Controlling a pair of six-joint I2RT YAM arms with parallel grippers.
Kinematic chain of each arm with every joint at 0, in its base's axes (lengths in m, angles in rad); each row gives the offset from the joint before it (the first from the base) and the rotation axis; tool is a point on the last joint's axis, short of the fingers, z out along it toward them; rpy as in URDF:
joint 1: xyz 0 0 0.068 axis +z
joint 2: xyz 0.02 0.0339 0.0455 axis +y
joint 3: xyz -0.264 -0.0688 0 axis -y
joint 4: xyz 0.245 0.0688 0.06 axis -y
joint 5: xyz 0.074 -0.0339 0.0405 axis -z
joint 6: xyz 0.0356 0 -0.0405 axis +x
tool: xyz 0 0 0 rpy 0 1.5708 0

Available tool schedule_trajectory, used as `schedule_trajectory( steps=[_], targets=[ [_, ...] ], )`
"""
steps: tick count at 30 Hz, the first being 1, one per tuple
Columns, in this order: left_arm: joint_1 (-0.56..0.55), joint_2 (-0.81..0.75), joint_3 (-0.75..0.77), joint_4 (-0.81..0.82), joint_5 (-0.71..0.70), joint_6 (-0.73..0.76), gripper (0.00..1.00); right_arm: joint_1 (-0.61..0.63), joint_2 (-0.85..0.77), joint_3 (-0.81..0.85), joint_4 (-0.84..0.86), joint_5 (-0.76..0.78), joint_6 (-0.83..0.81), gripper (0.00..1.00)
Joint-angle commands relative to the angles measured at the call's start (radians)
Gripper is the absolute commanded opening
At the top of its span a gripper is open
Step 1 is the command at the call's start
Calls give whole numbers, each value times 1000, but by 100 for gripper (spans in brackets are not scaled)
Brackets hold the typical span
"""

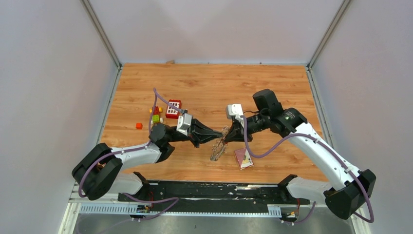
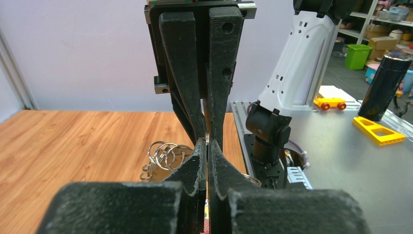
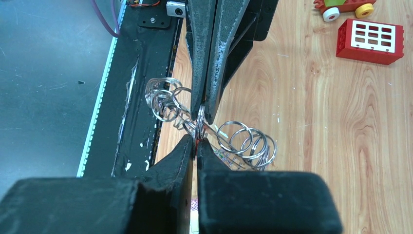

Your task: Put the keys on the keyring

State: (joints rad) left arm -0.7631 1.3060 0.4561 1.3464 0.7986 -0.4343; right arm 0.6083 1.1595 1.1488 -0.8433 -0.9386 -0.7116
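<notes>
The keyring [image 1: 217, 148] is a bunch of silvery wire loops hanging between the two grippers above the wooden table. My left gripper [image 1: 219, 137] and right gripper [image 1: 227, 137] meet tip to tip over it. In the left wrist view the left gripper [image 2: 208, 145] is shut on a thin silvery strip, with loops [image 2: 164, 155] beside it. In the right wrist view the right gripper [image 3: 197, 142] is shut on one loop of the keyring [image 3: 246, 142], and a red speck shows between the pads. I cannot pick out the keys among the loops.
A maroon card [image 1: 243, 158] lies on the table just right of the hanging loops. A red block with white squares [image 1: 173, 109] and small coloured blocks [image 1: 155, 115] sit at the back left. The black base rail [image 1: 209, 191] runs along the near edge.
</notes>
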Motion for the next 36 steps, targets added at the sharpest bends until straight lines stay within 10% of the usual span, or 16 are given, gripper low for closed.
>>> schedule_trajectory(
  steps=[1,19,29,36],
  targets=[
    [4,-5,12,90,-25,-3,0,-1,0,-4,40,-47,2,0],
    [4,-7,6,65,2,32,0,25,39,35,54,-22,24,1],
    [4,-13,3,60,-22,26,0,1,-83,51,9,26,-32,37],
    [4,-1,16,71,-24,5,0,-2,-75,78,11,33,-34,40]
  ],
)
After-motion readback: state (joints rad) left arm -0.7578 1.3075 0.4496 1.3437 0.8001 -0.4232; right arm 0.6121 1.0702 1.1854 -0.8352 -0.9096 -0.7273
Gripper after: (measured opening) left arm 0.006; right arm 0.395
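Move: The right fingers, already shut on what looks like the red-tagged key, are right at the keyring: its middle is about 1 cm back, 1 cm left and 1 cm below them. On the table, some 22 cm below, the pink card lies about 3 cm back and 8 cm right, and the red window block about 20 cm ahead and 21 cm left. From the left fingertips, which pinch the keyring, its middle is some 2 cm below and 1 cm back. Leftwards and down, about 1 cm each, the right hand pushes the pinched key in against the keyring, tipping slightly downward, and pauses there. Then its fingers open to roughly a third and let go, and the hand lifts about 4 cm away from the keyring, easing 1.5 cm back to its right as its fingertips tilt up some 10 degrees. The left hand keeps its pinch and holds the keyring practically still. ##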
